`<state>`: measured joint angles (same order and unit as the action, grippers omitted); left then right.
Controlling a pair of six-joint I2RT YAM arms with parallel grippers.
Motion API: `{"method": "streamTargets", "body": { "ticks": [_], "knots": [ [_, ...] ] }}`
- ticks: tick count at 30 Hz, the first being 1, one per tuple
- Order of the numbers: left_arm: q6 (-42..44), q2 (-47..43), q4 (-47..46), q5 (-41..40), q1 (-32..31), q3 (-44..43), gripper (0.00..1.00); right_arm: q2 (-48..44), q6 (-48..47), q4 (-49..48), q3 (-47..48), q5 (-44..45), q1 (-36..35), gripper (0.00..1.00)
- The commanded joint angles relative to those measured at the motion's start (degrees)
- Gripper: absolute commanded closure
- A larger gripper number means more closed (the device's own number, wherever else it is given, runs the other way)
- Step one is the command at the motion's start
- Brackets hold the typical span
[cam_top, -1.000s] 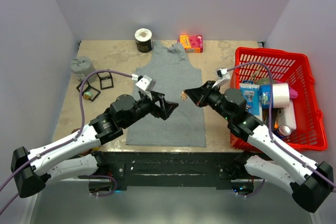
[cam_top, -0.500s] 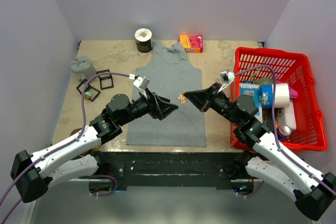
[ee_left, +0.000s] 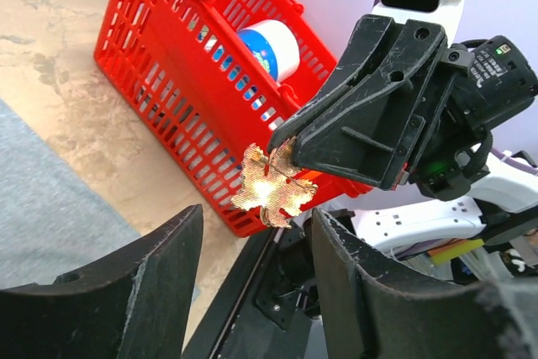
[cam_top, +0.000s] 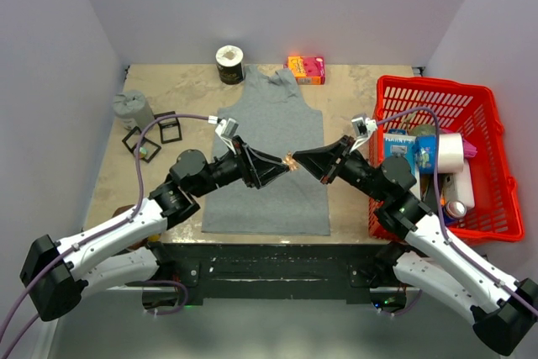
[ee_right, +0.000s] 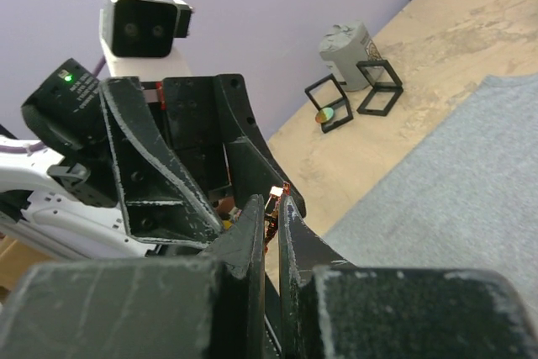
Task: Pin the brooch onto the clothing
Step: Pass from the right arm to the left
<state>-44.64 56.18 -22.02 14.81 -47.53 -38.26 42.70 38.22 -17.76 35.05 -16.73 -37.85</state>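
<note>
The brooch (cam_top: pixel 291 160), a small orange-gold star-like pin, is held up in the air above the clothing (cam_top: pixel 273 119), a grey tank top lying flat on the table. My right gripper (cam_top: pixel 296 158) is shut on the brooch (ee_right: pixel 273 196), whose edge shows between its tips. My left gripper (cam_top: pixel 282 168) faces it tip to tip. In the left wrist view the brooch (ee_left: pixel 273 184) hangs just beyond the open left gripper (ee_left: pixel 256 223), touching neither finger, with the right gripper (ee_left: pixel 279 142) clamped on its upper part.
A red basket (cam_top: pixel 433 82) with a white roll (cam_top: pixel 450 154) and other items stands at the right. A paper roll (cam_top: pixel 229 63) and a pink box (cam_top: pixel 306 69) sit at the back. A grey cup (cam_top: pixel 132 108) and black frames (cam_top: pixel 169 129) are at the left.
My left gripper has moved right toward the brooch and its jaws have narrowed. The right gripper has risen slightly with the brooch, so the two grippers now meet.
</note>
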Motion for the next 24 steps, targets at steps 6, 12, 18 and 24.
{"method": "streamTargets", "body": {
  "ticks": [6,12,18,24],
  "knots": [
    [-7.0,1.6,-11.2,6.1,2.1,2.4,0.50,-0.3,1.2,-6.1,-0.2,-4.3,0.1,1.00],
    [-9.4,2.4,-14.5,8.0,2.7,3.5,0.51,0.1,1.2,-6.7,-0.2,-5.9,0.1,1.00],
    [-10.2,2.4,-15.4,8.8,3.0,3.5,0.57,0.8,1.2,-7.0,-0.1,-7.0,0.0,1.00],
    [-10.8,3.1,-17.0,10.0,3.0,3.5,0.72,1.7,1.4,-7.4,0.1,-7.9,0.1,1.00]
  ]
}}
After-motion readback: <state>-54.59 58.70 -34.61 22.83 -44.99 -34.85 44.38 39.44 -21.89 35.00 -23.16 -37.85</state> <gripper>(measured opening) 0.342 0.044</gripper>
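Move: The brooch, still pinched in the right gripper, sits just off the left fingertips: about 1 cm ahead of the left hand, 2 cm to its right and 1 cm above. From the right hand it is some 1 cm ahead and 2 cm left, level with it. The clothing's middle lies roughly 12 cm ahead of the left hand, 1 cm left and 27 cm below; the red basket is about 8 cm ahead, 43 cm right and 20 cm below. Bring the left gripper's parted fingers in around the brooch, closing them to a little over half their starting gap but not shut, while easing the hand about 1 cm back, then 1 cm up, and tilting its tips some 10 degrees up and clockwise. Keep the right gripper shut on the brooch and feed it about 1.5 cm back and 1 cm left, turning slightly counter-clockwise. ##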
